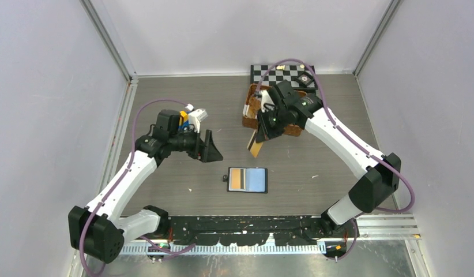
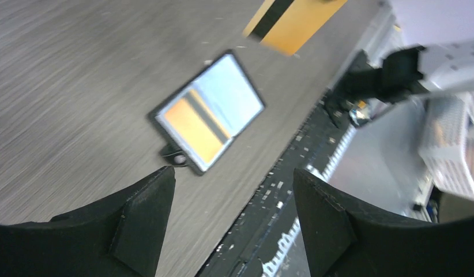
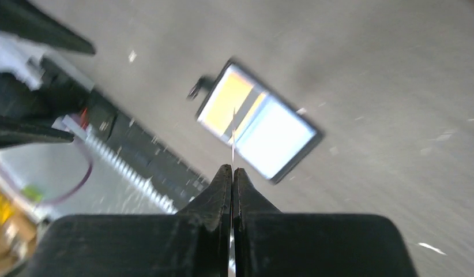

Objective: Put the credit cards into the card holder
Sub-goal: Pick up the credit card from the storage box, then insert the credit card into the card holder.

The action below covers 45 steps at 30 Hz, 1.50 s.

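Observation:
The card holder (image 1: 247, 180) lies open and flat on the table, with an orange card (image 1: 237, 179) in its left sleeve and a pale bluish sleeve on the right. My right gripper (image 1: 259, 134) is shut on a tan-orange credit card (image 1: 256, 146) with a dark stripe, held above the table up and right of the holder. The right wrist view shows this card (image 3: 232, 135) edge-on between the closed fingers (image 3: 232, 169), over the holder (image 3: 258, 124). My left gripper (image 1: 212, 149) hangs open and empty to the holder's upper left. In its own view the gripper (image 2: 232, 179) is near the holder (image 2: 209, 118).
A brown wicker basket (image 1: 253, 113) sits at the back right, partly under my right arm, with pale card edges (image 1: 245, 109) showing in it. A checkerboard (image 1: 275, 73) lies behind it. The black front rail (image 1: 246, 222) runs along the near table edge.

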### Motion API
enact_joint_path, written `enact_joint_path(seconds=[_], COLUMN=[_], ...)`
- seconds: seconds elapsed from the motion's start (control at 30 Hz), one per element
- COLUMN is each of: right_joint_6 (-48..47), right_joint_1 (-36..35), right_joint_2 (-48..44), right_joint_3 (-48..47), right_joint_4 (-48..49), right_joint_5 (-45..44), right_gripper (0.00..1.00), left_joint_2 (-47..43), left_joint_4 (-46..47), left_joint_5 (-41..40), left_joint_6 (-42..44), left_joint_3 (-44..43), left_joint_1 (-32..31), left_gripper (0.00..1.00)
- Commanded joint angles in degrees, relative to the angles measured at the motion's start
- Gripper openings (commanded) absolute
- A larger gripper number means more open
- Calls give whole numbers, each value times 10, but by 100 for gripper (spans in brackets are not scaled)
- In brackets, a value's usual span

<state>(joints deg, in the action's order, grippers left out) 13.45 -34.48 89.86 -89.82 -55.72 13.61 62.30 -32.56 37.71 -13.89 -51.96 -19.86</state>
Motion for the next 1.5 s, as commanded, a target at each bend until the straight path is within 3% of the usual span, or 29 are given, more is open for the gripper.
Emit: enact_joint_path(seconds=[0.0,0.23,0.4,1.0,1.2,1.27,1.37,1.47], right_joint_6=[-15,-2,-27,-87,-99,-99,-96,-47], right_joint_1=[-1,-12,-26,-49,-49,-49,-45,-27], right_joint_2=[-53,-83,-83,-46,-43,-46,-58,-76], right_joint_3=[80,115,108,79,78,78,82,105], right_joint_4=[53,77,62,6,-6,-6,-4,24], right_joint_5=[254,432,499,498,480,465,433,366], right_gripper=[1,0,1,0,1,8,32,53], left_joint_2=[18,10,10,31,41,42,36,24], left_joint_4=[31,81,135,220,248,257,257,235], left_joint_5=[154,248,289,322,326,312,278,189], left_joint_6=[36,3,-42,-125,-160,-184,-203,-206], left_joint_3=[-37,-14,-2,30,36,41,54,75], left_joint_1=[-43,-85,-98,-120,-130,-131,-133,-132], left_gripper=[76,77,59,41,13,1,0,0])
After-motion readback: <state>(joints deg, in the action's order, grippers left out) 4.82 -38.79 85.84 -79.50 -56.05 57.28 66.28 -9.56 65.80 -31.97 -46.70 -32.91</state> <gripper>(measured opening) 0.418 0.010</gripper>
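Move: The left hand is open. The credit card it goes for, already pinched by the right hand, lies about 14 cm to its right and 3 cm ahead at much the same height, while the open card holder is on the table 12 cm right, 1 cm back and 19 cm below. From the right hand, the left gripper is some 16 cm left, 5 cm back and 2 cm lower; the card holder is 7 cm back, 4 cm left and 21 cm down; the storage box sits about 25 cm ahead, 10 cm right and 17 cm lower. Back and somewhat left, the right hand brings the held card about 15 cm away from the storage box, rising some 5 cm and then easing down, its wrist swinging counter-clockwise and rolling. The left hand draws back 10 cm, right and up, turning some 30 degrees clockwise to meet it, and pinches the card's free end; then the right fingers start opening. ##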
